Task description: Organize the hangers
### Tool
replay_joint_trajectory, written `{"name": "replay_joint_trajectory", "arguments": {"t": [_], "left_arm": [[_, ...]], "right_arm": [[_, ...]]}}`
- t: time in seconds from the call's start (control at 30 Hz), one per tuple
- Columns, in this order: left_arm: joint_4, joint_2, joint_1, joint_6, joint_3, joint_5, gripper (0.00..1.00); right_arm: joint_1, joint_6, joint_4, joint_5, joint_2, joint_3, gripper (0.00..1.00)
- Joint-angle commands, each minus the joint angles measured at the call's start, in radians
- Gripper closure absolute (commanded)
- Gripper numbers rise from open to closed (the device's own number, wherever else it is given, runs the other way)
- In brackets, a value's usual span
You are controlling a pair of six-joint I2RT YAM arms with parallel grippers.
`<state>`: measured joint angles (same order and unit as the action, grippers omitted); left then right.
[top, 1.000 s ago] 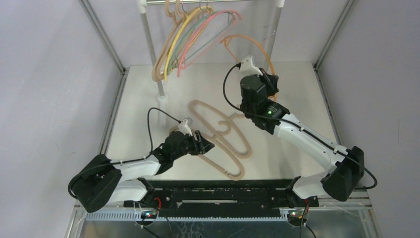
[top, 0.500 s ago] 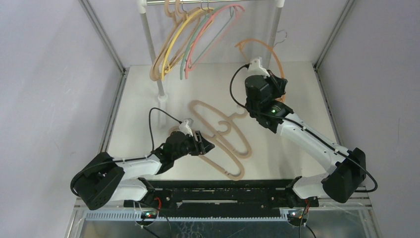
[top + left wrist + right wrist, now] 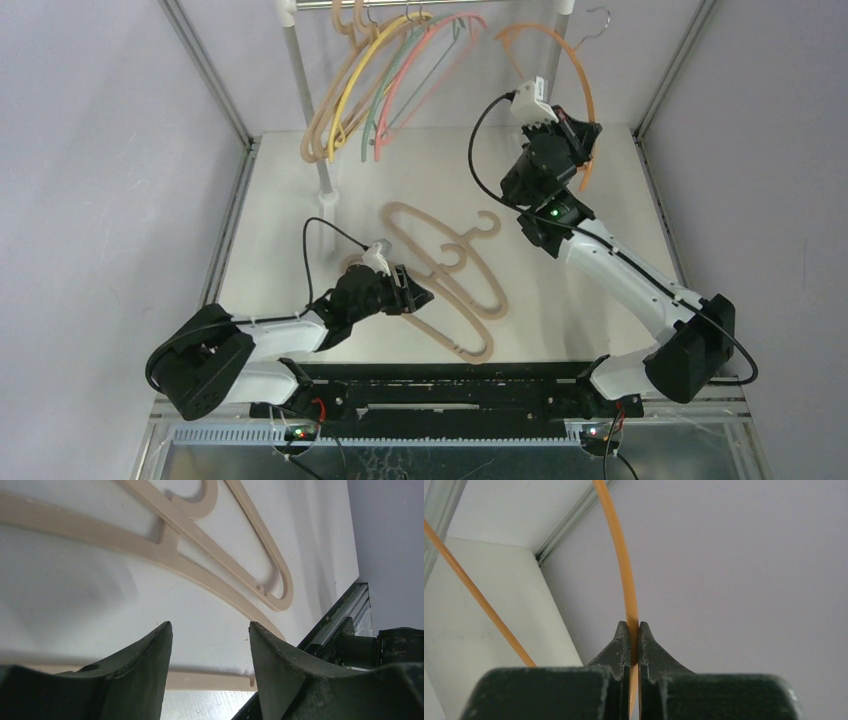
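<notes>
My right gripper (image 3: 590,135) (image 3: 634,625) is shut on the thin orange hanger (image 3: 590,100) (image 3: 621,545) and holds it in the air at the back right, its metal hook (image 3: 597,20) up beside the rail's right end. Beige, yellow, green and pink hangers (image 3: 380,80) hang on the rail (image 3: 430,4). Two thick beige hangers (image 3: 440,265) (image 3: 200,565) lie overlapped on the table. My left gripper (image 3: 425,296) (image 3: 209,630) is open and low at their near left, with a beige bar (image 3: 210,680) showing between its fingers.
The rail's white left post (image 3: 305,90) stands at the back left of the white table (image 3: 610,220); its right post (image 3: 553,60) rises just behind the orange hanger. Metal frame struts and grey walls close in both sides. A black bar (image 3: 440,385) runs along the near edge.
My right arm has lifted the orange hanger up and toward the back right, bringing its hook level with the rail. The hung hangers have swung slightly. The left arm has stayed put.
</notes>
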<state>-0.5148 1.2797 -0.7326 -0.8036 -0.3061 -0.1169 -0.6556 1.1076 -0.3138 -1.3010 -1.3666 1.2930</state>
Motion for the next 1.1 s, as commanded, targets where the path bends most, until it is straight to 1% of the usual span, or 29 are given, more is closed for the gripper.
{"name": "replay_joint_trajectory", "arguments": {"t": [0.0, 0.1, 0.27, 0.57, 0.73, 0.9, 1.07], "left_arm": [[-0.054, 0.008, 0.008, 0.019, -0.016, -0.016, 0.37], [-0.056, 0.011, 0.012, 0.020, -0.016, -0.023, 0.37], [-0.056, 0.014, 0.020, 0.028, -0.022, -0.033, 0.37], [-0.056, -0.009, 0.035, 0.033, -0.006, -0.040, 0.37], [-0.056, -0.021, 0.050, 0.035, 0.005, -0.045, 0.37], [-0.057, -0.026, 0.064, 0.038, 0.012, -0.051, 0.37], [-0.059, -0.033, 0.074, 0.039, 0.022, -0.052, 0.37]], "right_arm": [[-0.008, 0.222, -0.276, 0.012, -0.037, 0.115, 1.00], [-0.020, 0.267, -0.298, 0.021, -0.062, 0.168, 1.00], [-0.060, 0.369, -0.401, 0.029, -0.103, 0.211, 1.00], [-0.060, 0.453, -0.421, 0.069, -0.236, 0.347, 1.00], [-0.058, 0.537, -0.468, 0.079, -0.319, 0.410, 1.00], [-0.053, 0.539, -0.461, 0.083, -0.356, 0.416, 1.00], [-0.022, 0.451, -0.382, 0.051, -0.352, 0.373, 1.00]]}}
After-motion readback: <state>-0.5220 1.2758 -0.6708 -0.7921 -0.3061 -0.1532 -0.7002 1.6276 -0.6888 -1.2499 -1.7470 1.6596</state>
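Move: The right hand holds the orange hanger, its hook overhead; the free right-hand stretch of rail lies about 15 cm left, 11 cm ahead and 18 cm above this hand. The rail's right post top is some 9 cm left and 11 cm ahead, at rail height; the pink hanger hangs about 28 cm left, 9 cm ahead and 5 cm up. From the left hand that stretch lies some 25 cm ahead, 14 cm right and 54 cm up. Still gripping the orange hanger, the right hand rises about 6 cm, then carries on forward-left towards the rail, dipping slightly. ##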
